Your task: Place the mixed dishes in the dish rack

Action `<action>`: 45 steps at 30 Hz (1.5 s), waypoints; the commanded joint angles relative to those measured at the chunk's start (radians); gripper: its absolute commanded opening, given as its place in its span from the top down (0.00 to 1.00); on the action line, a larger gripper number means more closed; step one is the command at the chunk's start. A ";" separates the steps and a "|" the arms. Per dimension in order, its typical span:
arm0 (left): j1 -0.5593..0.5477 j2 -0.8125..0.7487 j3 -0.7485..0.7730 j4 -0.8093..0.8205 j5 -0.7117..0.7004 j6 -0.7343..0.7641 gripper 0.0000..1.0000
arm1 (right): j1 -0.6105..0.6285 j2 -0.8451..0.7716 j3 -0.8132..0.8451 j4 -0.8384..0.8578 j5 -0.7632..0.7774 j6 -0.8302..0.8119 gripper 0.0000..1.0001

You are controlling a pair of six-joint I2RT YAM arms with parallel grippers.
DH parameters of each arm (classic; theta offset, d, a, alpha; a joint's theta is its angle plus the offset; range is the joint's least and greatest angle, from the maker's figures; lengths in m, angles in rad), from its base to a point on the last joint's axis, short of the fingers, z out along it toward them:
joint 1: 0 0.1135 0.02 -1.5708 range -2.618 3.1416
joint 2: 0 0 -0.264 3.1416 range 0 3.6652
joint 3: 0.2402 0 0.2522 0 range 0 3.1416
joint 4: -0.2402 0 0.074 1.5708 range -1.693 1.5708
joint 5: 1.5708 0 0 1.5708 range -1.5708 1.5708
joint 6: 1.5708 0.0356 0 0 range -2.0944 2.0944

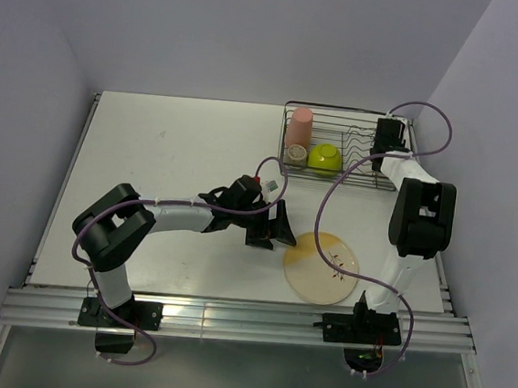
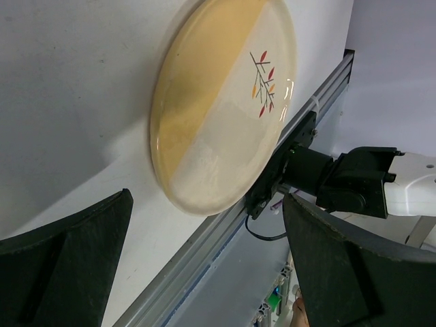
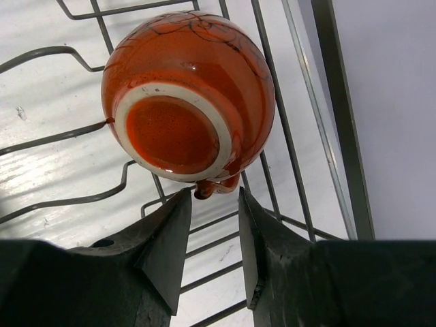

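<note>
The pale-yellow plate [image 1: 323, 266] with a twig motif lies flat near the table's front edge. My left gripper [image 1: 279, 225] hovers just left of it, open and empty; in the left wrist view the plate [image 2: 218, 102] sits beyond the wide-apart fingers of the left gripper [image 2: 208, 197]. The dish rack [image 1: 341, 108] at the back right holds a pink tumbler [image 1: 300, 125], a lime-green bowl [image 1: 325, 157] and a tiny beige cup [image 1: 296, 155]. My right gripper [image 1: 386, 137] is over the rack's right end. The orange mug [image 3: 187, 95] rests upside down on the rack wires [image 3: 344, 116], its handle just ahead of the right gripper [image 3: 214, 194], whose jaws stand narrowly apart, clear of it.
The right arm's base [image 2: 354, 177] and the aluminium front rail [image 1: 229, 315] lie just in front of the plate. Purple cables [image 1: 332, 196] loop above the table between plate and rack. Walls close in on the left, back and right.
</note>
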 commanded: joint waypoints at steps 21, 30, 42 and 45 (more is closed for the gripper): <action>-0.006 -0.022 -0.091 0.170 0.099 0.000 0.02 | 0.045 0.023 -0.128 0.267 0.150 -0.193 0.57; -0.006 -0.025 -0.092 0.164 0.102 0.010 0.02 | 0.050 0.063 -0.099 0.284 0.170 -0.203 0.59; -0.006 -0.009 -0.083 0.160 0.109 0.016 0.02 | 0.047 0.089 -0.044 0.230 0.104 -0.203 0.91; -0.006 -0.003 -0.085 0.163 0.114 0.016 0.02 | 0.044 0.094 -0.030 0.193 0.096 -0.201 1.00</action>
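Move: The mug lies in the rack's right end, its middle about 5 cm ahead of the right hand, 3 cm to its right and 2 cm below. The green bowl sits level with that hand, some 18 cm left and slightly lower; the small glass is about 26 cm left, also level. From the left hand the plate is 5 cm back, 11 cm right and 5 cm below; the mug is roughly 30 cm ahead, 30 cm right, at its height. Right hand eases 2 cm forward, dips and pinches the mug's handle; open left hand draws back 2 cm. ##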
